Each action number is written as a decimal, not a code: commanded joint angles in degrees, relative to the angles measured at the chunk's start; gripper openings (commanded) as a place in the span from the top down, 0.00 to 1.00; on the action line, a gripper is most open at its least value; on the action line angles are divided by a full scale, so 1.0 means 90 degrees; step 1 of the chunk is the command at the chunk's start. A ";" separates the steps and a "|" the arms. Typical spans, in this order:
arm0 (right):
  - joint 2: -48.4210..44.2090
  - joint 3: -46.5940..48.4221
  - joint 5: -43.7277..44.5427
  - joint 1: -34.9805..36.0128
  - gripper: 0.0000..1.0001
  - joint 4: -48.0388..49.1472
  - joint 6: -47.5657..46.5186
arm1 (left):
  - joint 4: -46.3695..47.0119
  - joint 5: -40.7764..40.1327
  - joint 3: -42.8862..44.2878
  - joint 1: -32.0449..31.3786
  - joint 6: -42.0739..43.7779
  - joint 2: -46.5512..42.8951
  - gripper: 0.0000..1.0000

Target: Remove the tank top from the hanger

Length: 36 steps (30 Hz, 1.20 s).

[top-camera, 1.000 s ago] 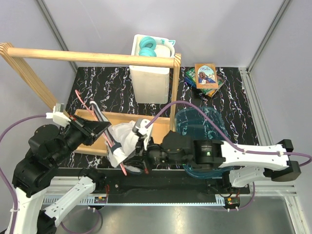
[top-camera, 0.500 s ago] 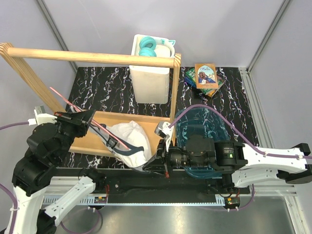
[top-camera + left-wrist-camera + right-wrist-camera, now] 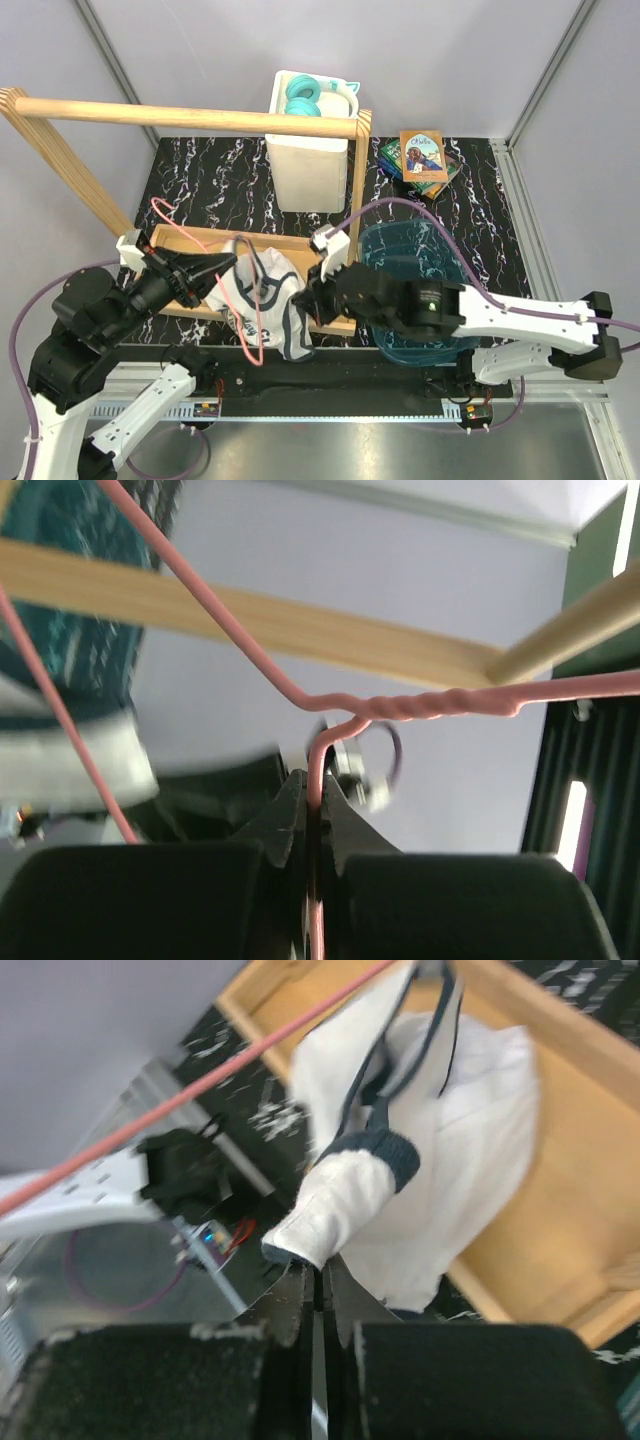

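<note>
The white tank top with navy trim hangs bunched over the wooden rack's base, partly threaded on the pink wire hanger. My left gripper is shut on the hanger's wire just below its twisted neck, the wire pinched between the jaws. From the right, my right gripper is shut on a trimmed edge of the tank top. One straight side of the hanger crosses that view diagonally above the cloth.
A wooden rack with a thick rail and a flat base stands at the left. A white bin sits behind it, books at the back right, and a blue translucent basket under the right arm.
The left gripper swung the hanger round, its hook now up-left and its loop toward the near edge. The right gripper moved down and toward the back right with the cloth. The tank top has spread out between them.
</note>
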 commanded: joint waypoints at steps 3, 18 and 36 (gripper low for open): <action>0.0761 0.0745 0.0576 -0.0743 1.00 0.0004 -0.0248 | -0.0178 0.2000 0.0524 0.0021 -0.0474 -0.0182 1.00; -0.2195 0.1446 -0.0722 -0.0744 1.00 -0.0773 -0.1284 | -0.1586 0.0368 0.0858 0.0011 0.1459 -0.0358 1.00; 0.0505 0.7901 0.3891 -0.0744 1.00 -0.2536 -0.5328 | -0.1401 0.0437 0.0789 0.0021 0.2144 0.0277 1.00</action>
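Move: The tank top, pinched by one edge in the right fingers, hangs in a bunch with its middle about 10 cm left, 3 cm farther out and 10 cm below that hand. The hanger, still held by the left hand, has its middle some 15 cm to the right hand's left, 3 cm farther out and 7 cm higher. The blue tub lies roughly 25 cm right, 9 cm ahead and 23 cm below it. From the left hand, the tank top hangs level, 3 cm right, 21 cm down. The tank top is drawn off the hanger by both hands parting: the right, keeping its pinch, goes some 6 cm forward while the left pulls the hanger back about 8 cm. The right hand then sweeps high up and to its right, about 30 cm up in all, fingers tilting upward, ending over the tub's side. The left hand, still gripping the hanger, dips and eases partly forward again. ##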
